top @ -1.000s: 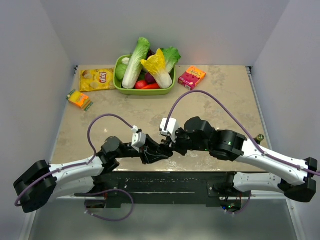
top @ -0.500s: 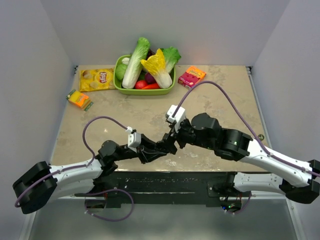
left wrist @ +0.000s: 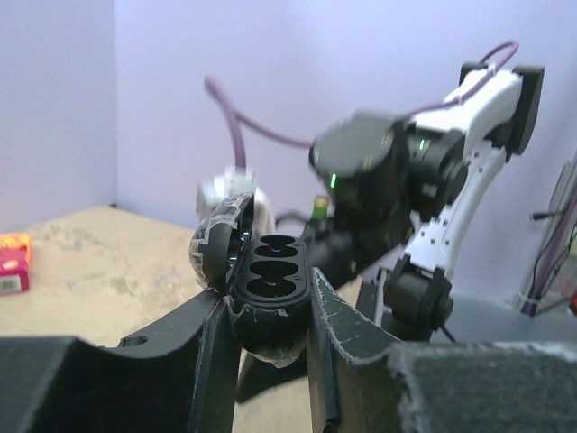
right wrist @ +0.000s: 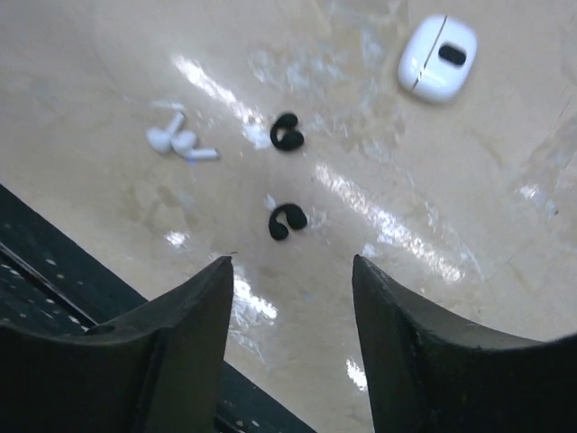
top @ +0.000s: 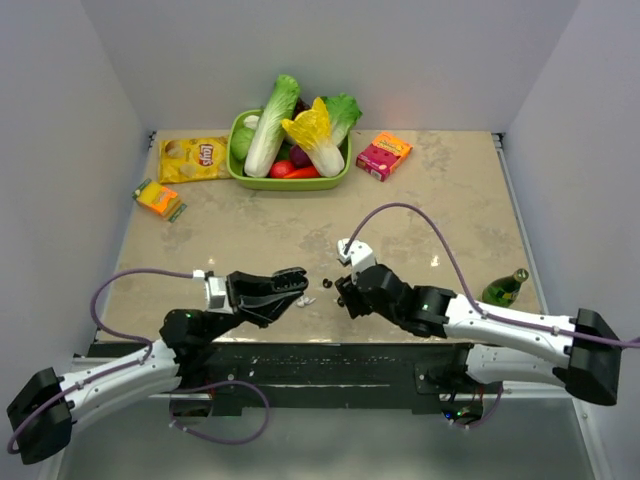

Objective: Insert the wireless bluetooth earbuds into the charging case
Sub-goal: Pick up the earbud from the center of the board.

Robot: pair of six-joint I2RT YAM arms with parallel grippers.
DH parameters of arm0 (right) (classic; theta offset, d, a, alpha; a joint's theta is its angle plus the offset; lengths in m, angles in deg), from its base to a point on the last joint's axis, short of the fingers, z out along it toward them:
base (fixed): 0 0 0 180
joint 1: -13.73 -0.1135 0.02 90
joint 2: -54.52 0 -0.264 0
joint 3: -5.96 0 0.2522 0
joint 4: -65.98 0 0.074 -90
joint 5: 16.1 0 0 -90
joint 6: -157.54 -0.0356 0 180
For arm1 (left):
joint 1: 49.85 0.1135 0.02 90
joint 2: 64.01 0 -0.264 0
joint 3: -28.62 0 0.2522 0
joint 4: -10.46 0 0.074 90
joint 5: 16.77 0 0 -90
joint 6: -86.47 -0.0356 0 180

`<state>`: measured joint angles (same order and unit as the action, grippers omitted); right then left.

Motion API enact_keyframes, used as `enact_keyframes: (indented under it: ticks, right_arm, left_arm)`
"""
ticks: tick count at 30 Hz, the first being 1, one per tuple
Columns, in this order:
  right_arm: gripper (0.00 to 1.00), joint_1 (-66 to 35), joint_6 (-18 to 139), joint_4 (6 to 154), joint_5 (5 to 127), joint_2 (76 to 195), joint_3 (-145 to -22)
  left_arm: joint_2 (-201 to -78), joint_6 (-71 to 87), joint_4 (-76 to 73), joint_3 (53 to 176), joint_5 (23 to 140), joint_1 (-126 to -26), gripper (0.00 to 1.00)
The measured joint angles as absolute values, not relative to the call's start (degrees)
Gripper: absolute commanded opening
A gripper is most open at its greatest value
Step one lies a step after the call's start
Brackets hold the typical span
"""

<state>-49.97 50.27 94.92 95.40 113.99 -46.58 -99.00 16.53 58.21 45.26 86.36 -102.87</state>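
My left gripper [top: 292, 282] is shut on a black case [left wrist: 270, 281] that is hinged open, with empty dark wells facing up; it is held above the table. The white charging case [right wrist: 438, 69], rounded with a dark spot, lies closed on the table in the right wrist view; in the top view it is hidden. Two black earbuds [right wrist: 287, 132] [right wrist: 287, 220] lie loose on the table, one just ahead of my open, empty right gripper [right wrist: 290, 266] [top: 342, 292]. A pair of white stemmed earbuds [right wrist: 178, 142] [top: 305, 300] lies near the front edge.
A green bowl [top: 290, 184] of toy vegetables stands at the back. A yellow chips bag [top: 193, 158], an orange packet [top: 158, 198] and a pink box [top: 384, 154] lie around it. A green bottle [top: 503, 288] stands at the right front. The table's front edge [right wrist: 54, 298] is close.
The two grippers were together at the front middle; they have parted. My left arm drew back to the left with the black case. My right arm dropped low and the bottle came into view.
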Motion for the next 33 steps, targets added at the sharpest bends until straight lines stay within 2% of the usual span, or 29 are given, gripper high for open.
enact_keyframes:
  ticks: [2,3,5,8,12,14,20,26,33]
  right_arm:
    - [0.47,-50.0,49.7,94.8,95.5,116.6,-44.7]
    - [0.39,-50.0,49.5,94.7,95.5,117.4,-44.5]
    - [0.34,-49.8,49.2,93.5,95.7,119.2,-44.5]
    - [0.33,-47.7,48.6,91.6,94.6,121.0,-44.5]
    - [0.38,-43.5,47.3,88.0,91.8,121.7,-42.4]
    - [0.38,-42.7,46.9,87.3,90.7,122.3,-41.7]
    - [0.26,-42.5,45.9,84.3,85.8,125.9,-41.5]
    - [0.09,-42.5,44.8,81.4,81.7,126.8,-41.0]
    - [0.01,-42.5,43.6,78.7,78.5,128.2,-38.8]
  left_arm:
    - [-96.5,16.5,58.2,45.3,85.2,-102.9,0.0]
    - [-95.4,16.5,57.8,45.3,84.5,-102.9,0.0]
    - [-94.4,16.5,57.4,45.3,83.6,-102.9,0.0]
    - [-94.3,16.7,56.6,45.3,82.7,-102.9,0.0]
    - [-96.2,16.9,56.3,45.3,82.1,-102.9,0.0]
    - [-97.6,17.0,56.5,45.3,82.1,-102.9,0.0]
    - [-100.9,17.2,57.0,45.3,82.2,-102.9,0.0]
    - [-100.7,18.0,57.2,45.3,82.2,-103.0,0.0]
    - [-101.2,18.4,57.6,45.3,82.2,-103.1,0.0]
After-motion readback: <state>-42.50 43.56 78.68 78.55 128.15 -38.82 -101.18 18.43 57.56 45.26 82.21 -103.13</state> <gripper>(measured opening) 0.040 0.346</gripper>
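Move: Below the right hand, about 11 cm down, the nearer black earbud lies some 3 cm ahead and 2 cm to the left. The other black earbud is roughly 4 cm farther out and 3 cm left of it; the white earbuds sit level with it, 8 cm to its left, and the white case is about 14 cm straight beyond it. From the left hand, that nearer earbud is about 3 cm ahead, 10 cm right and 25 cm below. Sinking about 8.5 cm towards the nearer black earbud, the right hand first swings slightly forward, then eases back and some 2 cm left, tipping its fingers about 15 degrees steeper while they close on nothing, short of the earbud. The left hand keeps its grip on the open black charging case, bobbing up and settling back, a little forward. ##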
